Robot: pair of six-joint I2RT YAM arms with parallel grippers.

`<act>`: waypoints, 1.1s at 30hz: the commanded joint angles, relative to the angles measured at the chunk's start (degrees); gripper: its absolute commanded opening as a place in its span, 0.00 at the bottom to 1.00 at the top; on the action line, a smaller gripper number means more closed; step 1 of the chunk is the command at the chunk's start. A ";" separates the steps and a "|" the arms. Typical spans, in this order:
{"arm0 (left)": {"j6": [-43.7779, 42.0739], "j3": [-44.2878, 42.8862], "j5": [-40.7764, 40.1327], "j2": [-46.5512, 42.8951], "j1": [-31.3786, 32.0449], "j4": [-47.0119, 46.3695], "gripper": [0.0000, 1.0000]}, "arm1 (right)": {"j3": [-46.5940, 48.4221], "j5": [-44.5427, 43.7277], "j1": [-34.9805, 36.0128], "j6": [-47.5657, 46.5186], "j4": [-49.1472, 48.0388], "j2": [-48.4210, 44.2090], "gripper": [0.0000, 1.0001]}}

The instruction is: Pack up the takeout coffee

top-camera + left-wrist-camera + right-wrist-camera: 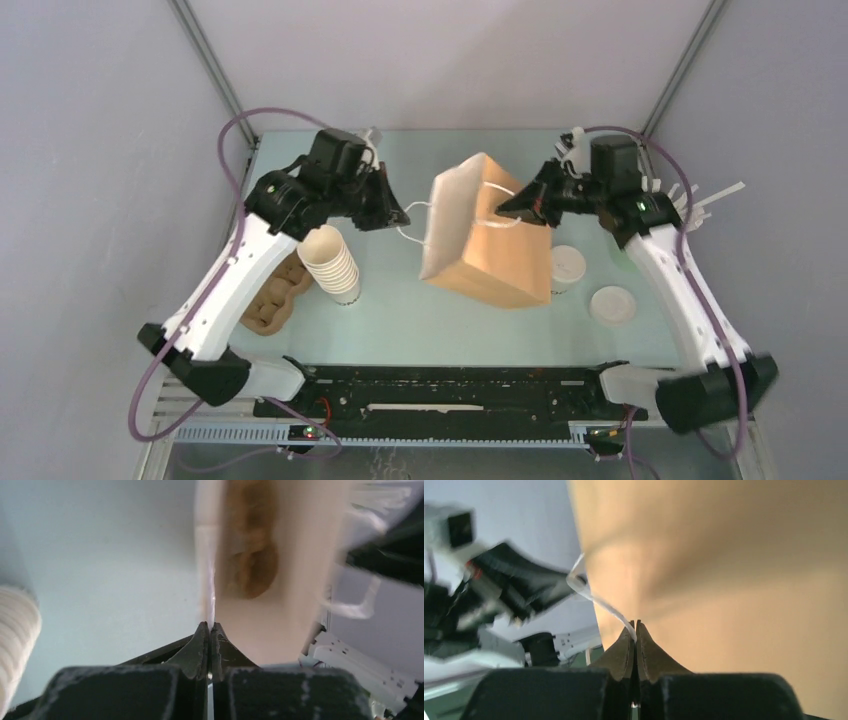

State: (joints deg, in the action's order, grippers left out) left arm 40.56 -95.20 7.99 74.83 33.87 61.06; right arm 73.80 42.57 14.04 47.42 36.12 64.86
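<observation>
The takeout coffee (pixel 567 266), a small cream cup with a white lid, stands on the table just right of the tan paper bag (pixel 492 255). The bag hangs tilted in the middle, its mouth tipped toward the left. My left gripper (pixel 403 217) is shut on the bag's left white handle (pixel 412 232), seen in the left wrist view as a white strip (pixel 209 590) rising from the gripper (pixel 210 625). My right gripper (pixel 500 210) is shut on the right white handle (pixel 596 597) at the bag's top edge, pinched at the gripper (pixel 635 623). The tan bag wall (pixel 734 580) fills that view.
A tall stack of nested cream cups (pixel 331 262) stands left of the bag, with a brown pulp carrier (pixel 274 296) beside it. A loose white lid (pixel 612 305) lies at the front right. White stirrers (pixel 705 198) stick up at the back right.
</observation>
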 commanded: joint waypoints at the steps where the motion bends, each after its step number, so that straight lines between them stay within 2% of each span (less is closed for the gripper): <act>1: -3.22 -18.80 -1.17 -0.72 5.91 -3.04 0.00 | 22.29 -1.09 2.41 -3.96 7.98 6.31 0.04; 2: -2.58 -19.39 -1.37 -1.18 5.63 -3.54 0.00 | 28.61 -1.38 3.12 -4.72 9.96 7.61 0.05; 4: -1.37 -12.87 -3.81 -2.57 4.95 -4.20 0.00 | 31.31 -0.91 4.09 -4.83 8.26 8.32 0.07; 7: -0.39 -6.94 0.82 -3.04 3.13 -7.34 0.00 | 18.33 2.32 2.72 -0.93 1.15 7.00 0.05; 10: 0.17 -6.28 4.86 -3.62 3.18 -11.68 0.00 | 13.53 2.79 3.38 0.89 -4.52 5.33 0.05; 12: -0.36 -4.23 6.40 -4.12 3.20 -12.80 0.00 | 12.58 2.03 3.88 -0.60 -4.43 5.14 0.06; 15: -1.69 4.52 5.28 -6.77 3.46 -13.41 0.00 | 6.82 2.12 4.44 -4.12 -3.05 5.47 0.05; 17: -2.42 10.59 5.20 -9.47 3.93 -13.43 0.00 | 2.81 1.84 7.77 -6.73 -2.79 4.73 0.05; 20: -3.65 16.96 3.84 -14.27 6.03 -13.76 0.00 | 1.81 -0.64 15.40 -13.52 -0.21 2.39 0.05; 24: -4.49 21.76 3.97 -19.23 9.21 -16.75 0.00 | -2.89 0.17 16.62 -17.90 -2.58 -2.27 0.05; 28: -4.57 20.87 1.12 -20.41 10.18 -16.76 0.00 | -2.10 2.26 14.28 -14.99 -6.82 -2.61 0.05; 30: -5.54 14.62 0.41 -18.54 10.17 -16.94 0.00 | 2.72 3.22 11.76 -11.50 -6.68 -0.46 0.04; 33: -7.12 6.75 0.58 -15.18 10.17 -16.54 0.00 | 12.23 0.91 12.36 -11.93 -2.52 1.71 0.04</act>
State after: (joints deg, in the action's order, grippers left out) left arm 36.73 -78.63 9.80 55.88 43.92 47.88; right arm 76.09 43.99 26.74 34.61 34.35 64.36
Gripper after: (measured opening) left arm 0.012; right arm 0.047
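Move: I already have one handle loop of the takeout bag pinched in each hand. The bag is in the air, tipped so its mouth faces my left hand, its middle about 17 cm to the right of that hand, level fore and aft and some 9 below. From my right hand, the bag's middle is 2 cm left, level, and 10 below. The lidded coffee cup stands about 17 cm right of that hand, 3 farther out and 27 below. The cup stack stands 14 cm left of my left hand, 2 farther out and 23 below. I keep both handles pinched and bounce the bag: both hands jerk up about 10 cm, my right swinging forward briefly first, then drop to some 4 cm below where they began while drawing back towards my bases. I finish lifting slightly, left hand about 8 cm back, right about 5 back and 5 left, closing the gap. My fingertips tip up some 15 degrees; left wrist turns clockwise, right counter-clockwise. ##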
